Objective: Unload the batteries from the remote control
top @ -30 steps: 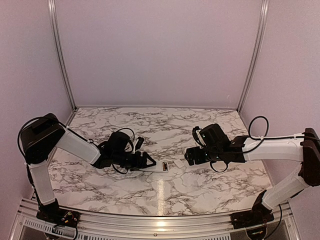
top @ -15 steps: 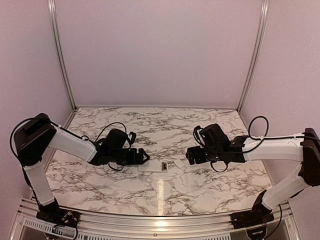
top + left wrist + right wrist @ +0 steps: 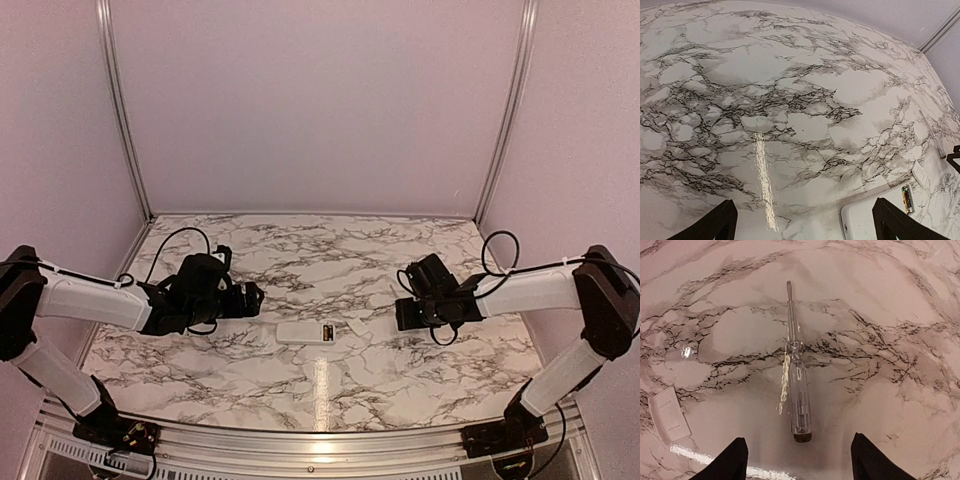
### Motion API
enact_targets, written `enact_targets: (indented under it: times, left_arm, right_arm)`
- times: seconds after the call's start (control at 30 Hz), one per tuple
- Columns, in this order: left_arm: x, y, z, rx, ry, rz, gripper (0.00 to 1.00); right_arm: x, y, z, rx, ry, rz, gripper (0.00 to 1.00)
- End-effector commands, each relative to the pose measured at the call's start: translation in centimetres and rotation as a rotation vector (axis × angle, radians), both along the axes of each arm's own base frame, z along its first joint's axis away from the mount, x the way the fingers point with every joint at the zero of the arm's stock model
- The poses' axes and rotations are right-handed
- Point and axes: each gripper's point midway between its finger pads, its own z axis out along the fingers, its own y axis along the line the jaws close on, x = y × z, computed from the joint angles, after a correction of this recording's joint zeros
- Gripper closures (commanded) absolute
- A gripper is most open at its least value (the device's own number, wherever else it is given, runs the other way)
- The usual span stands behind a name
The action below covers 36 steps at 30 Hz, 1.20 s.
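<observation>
The white remote control (image 3: pixel 300 332) lies flat at the table's middle, its battery bay open with two gold-brown batteries (image 3: pixel 327 331) showing. In the left wrist view its rounded corner (image 3: pixel 865 224) sits at the bottom right, with two batteries side by side in the bay. My left gripper (image 3: pixel 256 295) is open and empty, left of the remote and apart from it, its fingers (image 3: pixel 710 226) spread wide. My right gripper (image 3: pixel 400 318) is open and empty, right of the remote.
A clear-handled screwdriver (image 3: pixel 796 390) lies on the marble just ahead of my right gripper (image 3: pixel 797 460), between its fingers (image 3: pixel 875 459) but untouched. The white battery cover (image 3: pixel 669 415) lies loose to its left. Booth walls close the back and sides.
My left gripper has pulled back to the left, away from the remote, leaving it lying free. My right gripper has drawn back a little to the right.
</observation>
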Motion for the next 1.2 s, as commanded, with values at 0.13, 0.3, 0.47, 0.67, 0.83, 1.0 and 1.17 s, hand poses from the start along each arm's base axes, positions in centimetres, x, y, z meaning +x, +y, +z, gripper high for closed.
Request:
enact_targets:
  times: [0.13, 0.3, 0.47, 0.67, 0.83, 1.0, 1.17]
  left_arm:
    - [-0.1, 2.1, 2.2, 0.012, -0.091, 0.052, 0.01]
    - [-0.2, 2.0, 2.5, 0.004, -0.095, 0.042, 0.01]
    - [-0.3, 2.1, 2.6, 0.002, -0.099, 0.043, 0.01]
    - [-0.4, 2.2, 3.0, -0.004, -0.109, 0.045, 0.01]
    - [-0.5, 2.4, 3.2, -0.005, -0.12, 0.039, 0.01]
    - [-0.6, 2.9, 3.6, -0.005, -0.136, 0.052, 0.01]
    - [-1.2, 3.5, 5.1, -0.065, -0.19, 0.06, 0.01]
  right_arm:
    - [1.7, 0.9, -2.1, 0.028, 0.029, 0.026, 0.43]
    - [2.2, 0.2, -3.0, -0.027, 0.034, -0.004, 0.55]
    - [2.2, 0.3, -3.7, -0.031, 0.049, 0.002, 0.65]
    - [1.9, 0.4, -4.0, -0.025, 0.059, 0.009, 0.84]
    - [2.1, 0.5, -3.6, -0.024, 0.049, 0.016, 1.0]
    - [2.1, 1.2, -1.7, 0.008, -0.007, 0.053, 1.0]
    - [1.2, 3.3, 1.7, 0.034, -0.097, 0.131, 1.0]
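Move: The screwdriver lies right under my right hand: its middle is about 6 cm ahead, 2 cm left and 4 cm below, with the dark handle end nearest my fingers. The battery cover is on the table roughly 12 cm to my right hand's left and 1 cm back. The remote control is some 25 cm left and 3 cm back. From my left hand, the screwdriver is about 35 cm to the right and 5 cm ahead. I sink my right hand about 3 cm, then ease it some 2 cm forward along the screwdriver while its fingers shut and pinch the handle near the butt end; holding it, I start up again, about 1.5 cm. My empty left hand, still wide open, rises and draws left away from the remote control, about 4 cm in all. ##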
